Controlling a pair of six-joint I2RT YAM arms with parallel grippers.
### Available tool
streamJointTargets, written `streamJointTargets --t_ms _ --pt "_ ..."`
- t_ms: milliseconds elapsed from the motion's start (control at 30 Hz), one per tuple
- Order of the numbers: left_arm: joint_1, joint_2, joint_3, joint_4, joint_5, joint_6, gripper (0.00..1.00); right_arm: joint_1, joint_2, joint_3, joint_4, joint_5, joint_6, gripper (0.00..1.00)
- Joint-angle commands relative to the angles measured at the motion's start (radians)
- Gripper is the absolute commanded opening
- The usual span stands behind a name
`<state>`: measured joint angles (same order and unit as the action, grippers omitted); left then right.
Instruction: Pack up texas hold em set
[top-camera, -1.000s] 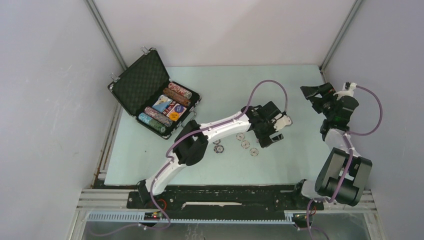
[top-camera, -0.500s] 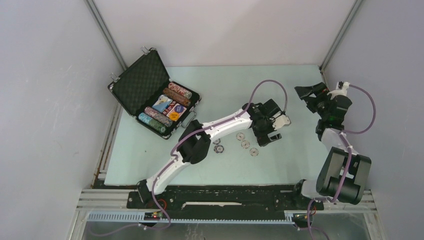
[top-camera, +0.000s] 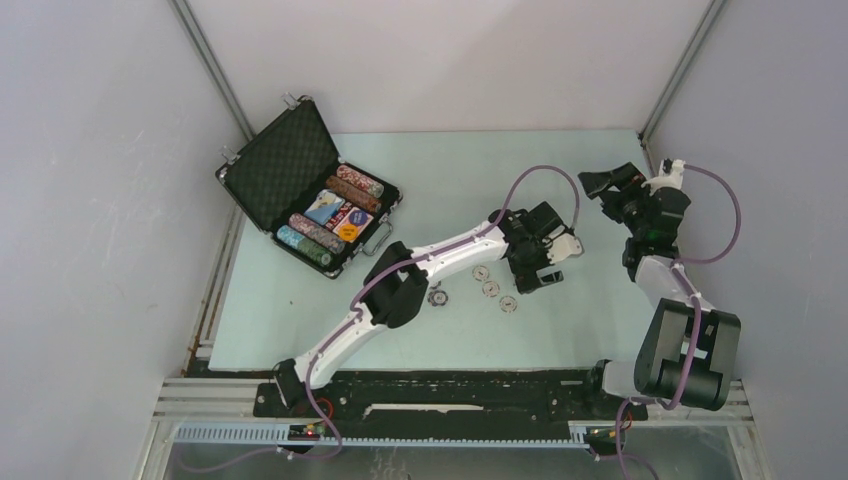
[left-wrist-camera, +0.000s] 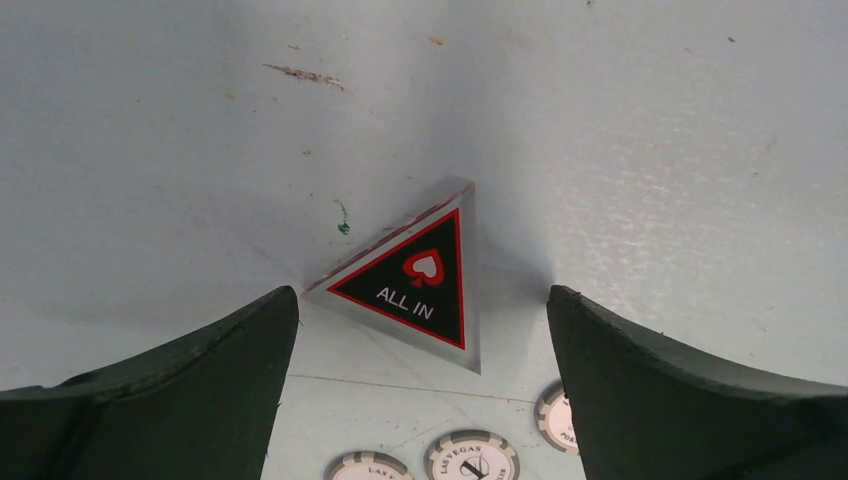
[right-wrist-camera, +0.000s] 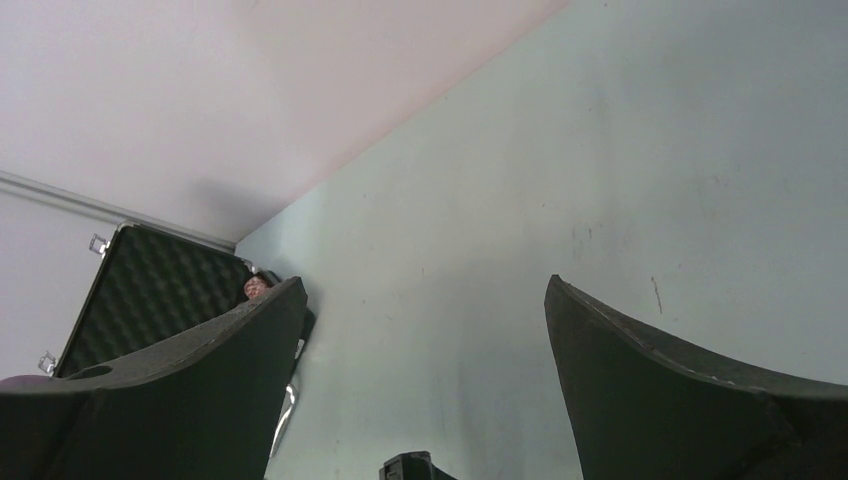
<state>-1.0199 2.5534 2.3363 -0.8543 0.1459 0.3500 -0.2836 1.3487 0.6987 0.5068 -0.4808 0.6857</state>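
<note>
The black case of the texas hold em set lies open at the back left, foam lid raised, with rows of chips, card decks and a round button inside. Three loose white chips and a small chip pile lie mid-table. My left gripper hangs open just right of them. In the left wrist view its gripper straddles a clear triangular "ALL IN" marker without touching it, with white chips nearer the camera. My right gripper is open and empty above the table's back right.
Grey walls with metal corner posts close in the pale green table. In the right wrist view the case shows behind the left finger of the right gripper, and a black piece pokes up at the bottom edge.
The right gripper has swung leftwards over the table. The left gripper has come down a little and its jaws have widened a little.
</note>
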Motion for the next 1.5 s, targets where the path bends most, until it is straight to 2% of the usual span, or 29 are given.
streamJointTargets --t_ms 0,100,267,500,867,1467 --pt "0.002 0.018 0.063 0.003 0.025 0.043 1.0 0.017 -0.042 -0.001 0.016 0.036 -0.043 1.0" --pt "0.004 0.019 0.048 0.001 0.031 0.052 0.99 0.014 -0.046 -0.002 0.01 0.039 -0.043 1.0" --pt "0.006 0.017 0.043 0.007 0.042 0.051 0.82 0.012 -0.042 -0.002 0.011 0.038 -0.044 1.0" --pt "0.008 -0.006 0.005 0.032 0.034 0.025 0.68 0.006 -0.031 -0.001 0.014 0.035 -0.037 1.0" --pt "0.043 -0.156 -0.229 0.24 0.084 -0.135 0.61 -0.006 -0.02 -0.006 0.029 0.02 -0.019 1.0" --pt "0.093 -0.258 -0.251 0.262 0.078 -0.265 0.58 -0.006 0.019 -0.013 0.072 0.003 0.008 1.0"
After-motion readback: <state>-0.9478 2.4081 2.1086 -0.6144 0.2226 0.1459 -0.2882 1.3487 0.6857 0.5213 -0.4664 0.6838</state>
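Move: The triangular ALL IN plaque lies almost exactly at the left hand's point, level with it ahead and sideways and about 1 cm below, between the open fingers. Of the three pale chips, the nearest is roughly 7 cm back and 4 cm left, the middle one 4 cm back and 8 cm left, the last straight left by some 10 cm. From the idle right hand the plaque is about 14 cm back, 14 cm left and 19 cm below. The left hand settles less than a centimetre over the table and stays there while its fingers close about a third of their range, pinching the plaque between its front and back ends. Keeping that grip, it lifts roughly 3 cm and eases some 2 cm forward, away from the nearest pale chip, the wrist turning about 15 degrees so the fingers slant farther to the right and swing counter-clockwise. ##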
